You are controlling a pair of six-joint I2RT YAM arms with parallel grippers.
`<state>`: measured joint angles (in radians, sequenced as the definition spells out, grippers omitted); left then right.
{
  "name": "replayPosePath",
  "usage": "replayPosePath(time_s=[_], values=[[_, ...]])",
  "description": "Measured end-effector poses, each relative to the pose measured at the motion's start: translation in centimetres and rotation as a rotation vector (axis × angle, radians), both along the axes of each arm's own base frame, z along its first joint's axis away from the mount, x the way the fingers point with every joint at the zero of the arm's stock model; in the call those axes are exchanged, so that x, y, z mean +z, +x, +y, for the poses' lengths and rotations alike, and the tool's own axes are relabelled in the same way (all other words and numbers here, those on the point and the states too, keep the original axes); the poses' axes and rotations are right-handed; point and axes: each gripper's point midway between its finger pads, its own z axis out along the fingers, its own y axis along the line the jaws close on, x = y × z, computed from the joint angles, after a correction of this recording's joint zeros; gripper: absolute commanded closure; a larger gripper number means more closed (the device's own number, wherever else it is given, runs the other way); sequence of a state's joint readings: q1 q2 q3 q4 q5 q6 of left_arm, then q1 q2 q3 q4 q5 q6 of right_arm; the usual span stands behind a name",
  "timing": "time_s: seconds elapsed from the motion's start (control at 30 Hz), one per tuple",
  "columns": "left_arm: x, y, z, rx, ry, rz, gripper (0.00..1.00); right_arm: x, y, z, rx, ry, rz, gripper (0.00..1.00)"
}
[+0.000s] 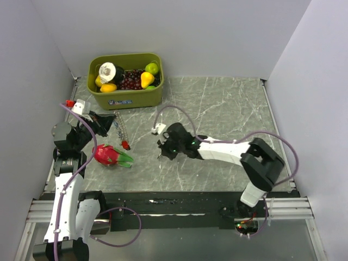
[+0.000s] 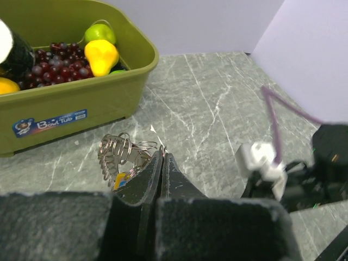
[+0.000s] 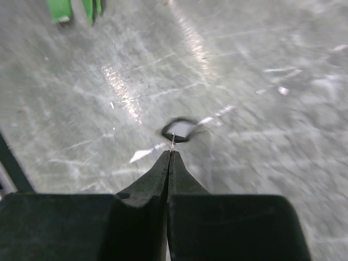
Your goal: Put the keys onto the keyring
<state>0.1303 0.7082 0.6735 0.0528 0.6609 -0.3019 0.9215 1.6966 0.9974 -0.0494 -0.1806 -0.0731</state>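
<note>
The keyring [image 2: 116, 151], a limp grey chain of wire loops, hangs in front of the green bin. My left gripper [image 2: 161, 154] is shut on one thin loop at its end. A yellow and blue key [image 2: 123, 179] shows beside the left finger. From above, the keyring [image 1: 120, 129] trails from my left gripper [image 1: 111, 124] down to a red key [image 1: 125, 145]. At mid-table, my right gripper [image 1: 161, 152] points at the marble. In the right wrist view, that gripper [image 3: 171, 151] is shut on a thin wire that carries a small black key [image 3: 180, 130], which hangs blurred just past the tips.
A green bin [image 1: 126, 98] of toy fruit stands at the back left. A pink dragon fruit toy [image 1: 107, 155] lies beside my left arm, its green leaves [image 3: 72, 8] showing in the right wrist view. Grey walls enclose the marble table [image 1: 228, 109] on three sides.
</note>
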Motion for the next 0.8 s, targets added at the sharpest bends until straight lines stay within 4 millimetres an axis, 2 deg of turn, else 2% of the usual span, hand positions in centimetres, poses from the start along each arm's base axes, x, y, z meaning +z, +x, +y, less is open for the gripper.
replayPosePath(time_s=[0.13, 0.37, 0.5, 0.6, 0.7, 0.8], values=[[0.1, -0.3, -0.6, -0.039, -0.001, -0.007, 0.99, 2.6, 0.2, -1.3, -0.017, 0.111, 0.012, 1.0], [-0.3, -0.6, -2.3, -0.149, -0.003, 0.001, 0.99, 5.6, -0.9, -3.6, -0.007, 0.254, 0.044, 1.0], [-1.3, -0.9, -4.5, -0.241, 0.005, 0.029, 0.99, 8.2, -1.3, -4.8, -0.001, 0.321, 0.027, 1.0], [-2.2, -1.7, -6.9, -0.337, 0.023, 0.055, 0.99, 11.3, -2.0, -5.6, 0.023, 0.391, -0.017, 1.0], [-2.5, -2.6, -8.6, -0.406, 0.036, 0.059, 0.99, 14.1, -2.6, -6.4, 0.039, 0.453, -0.065, 1.0], [-2.3, -3.4, -9.8, -0.452, 0.039, 0.057, 0.99, 15.9, -3.2, -7.4, 0.046, 0.498, -0.095, 1.0]])
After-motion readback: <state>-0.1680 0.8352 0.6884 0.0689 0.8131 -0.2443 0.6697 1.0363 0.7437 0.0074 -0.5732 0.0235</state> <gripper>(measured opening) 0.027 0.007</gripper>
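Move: The keyring, hanging by its rim from the left hand, has its middle roughly 2 cm ahead of the right hand, 13 cm left and 18 cm up. The dragon fruit lies about 21 cm left of the right hand, level ahead, at nearly its height. From the left hand, the right's key on its black tag is some 5 cm back, 16 cm right and 26 cm below; the green tub is about 30 cm straight ahead, 22 cm lower. Still pinching the key by its small ring, the shut right fingers carry it up about 16 cm towards the keyring's height, drifting some 8 cm right, while the wrist swings them from slanting down to nearly level, pointing left. The left hand keeps its grip on the keyring and brings it about 10 cm right and a little back to meet the key, slowly at first, turning some 25 degrees clockwise. ##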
